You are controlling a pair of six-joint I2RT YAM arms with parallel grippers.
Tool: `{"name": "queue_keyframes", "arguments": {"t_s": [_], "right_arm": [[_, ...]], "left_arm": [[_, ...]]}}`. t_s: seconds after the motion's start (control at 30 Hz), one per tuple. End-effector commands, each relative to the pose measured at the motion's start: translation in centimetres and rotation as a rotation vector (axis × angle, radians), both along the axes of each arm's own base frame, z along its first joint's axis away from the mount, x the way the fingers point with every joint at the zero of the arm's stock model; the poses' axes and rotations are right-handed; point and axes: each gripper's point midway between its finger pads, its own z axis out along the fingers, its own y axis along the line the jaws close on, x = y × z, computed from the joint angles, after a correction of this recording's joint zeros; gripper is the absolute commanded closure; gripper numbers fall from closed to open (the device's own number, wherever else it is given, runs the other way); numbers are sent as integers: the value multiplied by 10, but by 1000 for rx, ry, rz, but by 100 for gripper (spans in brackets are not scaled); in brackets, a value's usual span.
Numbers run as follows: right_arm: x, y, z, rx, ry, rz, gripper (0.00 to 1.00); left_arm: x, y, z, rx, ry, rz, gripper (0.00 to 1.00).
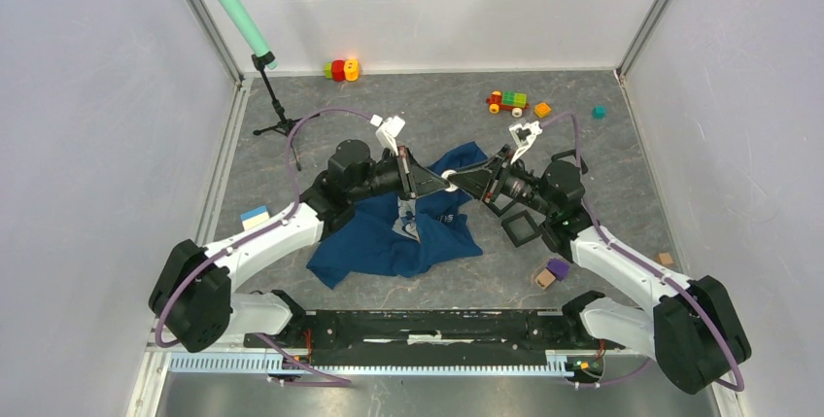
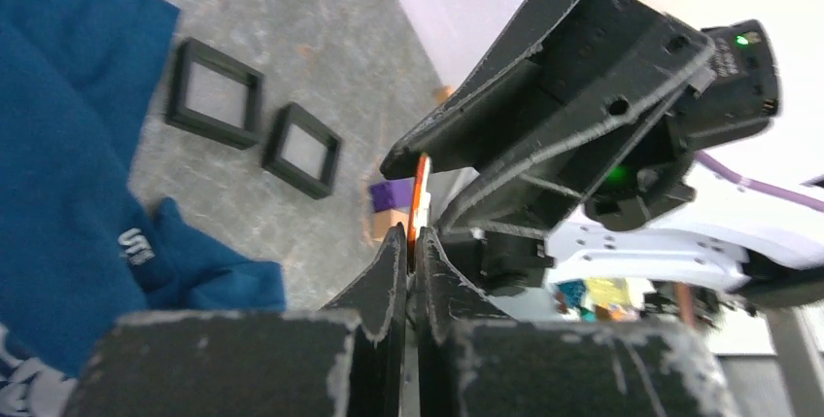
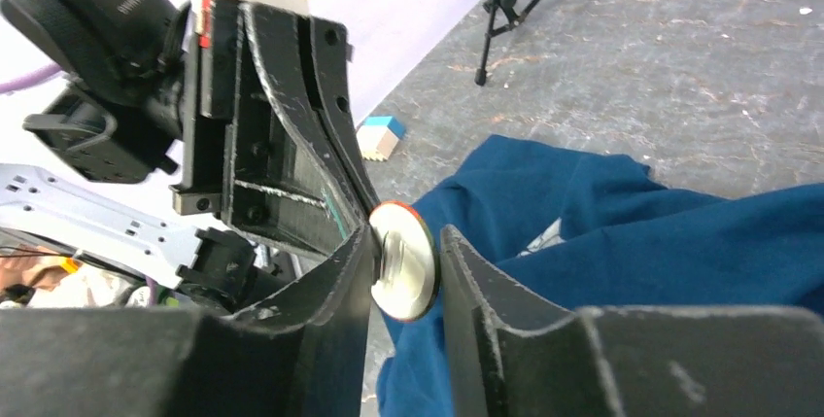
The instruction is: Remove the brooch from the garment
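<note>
The brooch (image 1: pixel 452 181), a round disc with an orange rim and a silver back, hangs in the air above the garment (image 1: pixel 379 237), the dark blue T-shirt crumpled mid-table. My left gripper (image 1: pixel 442 184) is shut on the brooch's (image 2: pixel 419 193) edge, which sticks out past its tips (image 2: pixel 410 240). My right gripper (image 3: pixel 407 234) faces it from the other side. Its jaws stand slightly apart on either side of the brooch (image 3: pixel 403 261), one finger (image 3: pixel 355 261) against the silver back, the other (image 3: pixel 462 271) just off the rim. The shirt (image 3: pixel 632 232) lies below.
Three black square frames (image 1: pixel 517 227) lie right of the shirt. A purple block (image 1: pixel 556 267) beside a wooden one sits near the right arm. A toy train (image 1: pixel 507 101), an orange block (image 1: pixel 542 109) and a teal cube (image 1: pixel 600 112) are at the back. A tripod (image 1: pixel 275 106) stands back left.
</note>
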Motion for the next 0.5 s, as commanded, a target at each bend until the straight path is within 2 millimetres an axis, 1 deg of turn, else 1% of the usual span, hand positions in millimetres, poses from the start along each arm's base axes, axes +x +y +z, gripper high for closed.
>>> {"name": "queue_keyframes", "arguments": {"t_s": [0.0,0.07,0.13,0.2,0.23,0.3,0.37,0.4,0.43,0.47], "right_arm": [[4,-7,-4,-25,26,-36,51],[11,-16,-10,-71,35,-91,41],[18,-28,-21,-156,34,-157,35],[28,-50,-42,-298,73,-266,26],[32,-61,-48,-359,84,-320,19],[37,-90,-70,-495,138,-434,6],[37,-113,-87,-615,175,-506,3],[36,-121,-95,-669,192,-526,2],[34,-131,-103,-724,217,-552,2],[33,-136,-109,-768,230,-557,2]], "left_arm": [[29,16,-10,187,-139,132,98],[30,18,-24,255,-140,126,98],[22,12,-34,293,-131,78,98],[7,0,-45,320,-112,9,98],[-1,-7,-52,334,-98,-30,98],[-15,-16,-71,368,-57,-91,98],[-23,-20,-93,397,-9,-135,98],[-24,-19,-107,422,16,-143,98],[-22,-14,-121,467,39,-145,98],[-15,-5,-135,513,66,-134,98]]}}
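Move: The brooch is upright between the two grippers: its middle lies about 2 cm right of the left hand, pinched in those fingertips, and about 2 cm left of the right hand, whose fingers are already loosening. From the left hand, the spread garment's middle is some 8 cm left, 3 cm ahead and 22 cm below. At that same depth, one black frame is about 13 cm right and 10 cm ahead, the other roughly 18 cm right and 2 cm ahead. Spread the right fingers wide to let the brooch go, and pull that hand away about 8 cm right, 7 down and a little forward, tipping its fingers down and turning clockwise. Keep the brooch pinched in the shut left fingertips and lower it some 9 cm towards the garment, easing slightly forward, then back, fingers tipping down. ##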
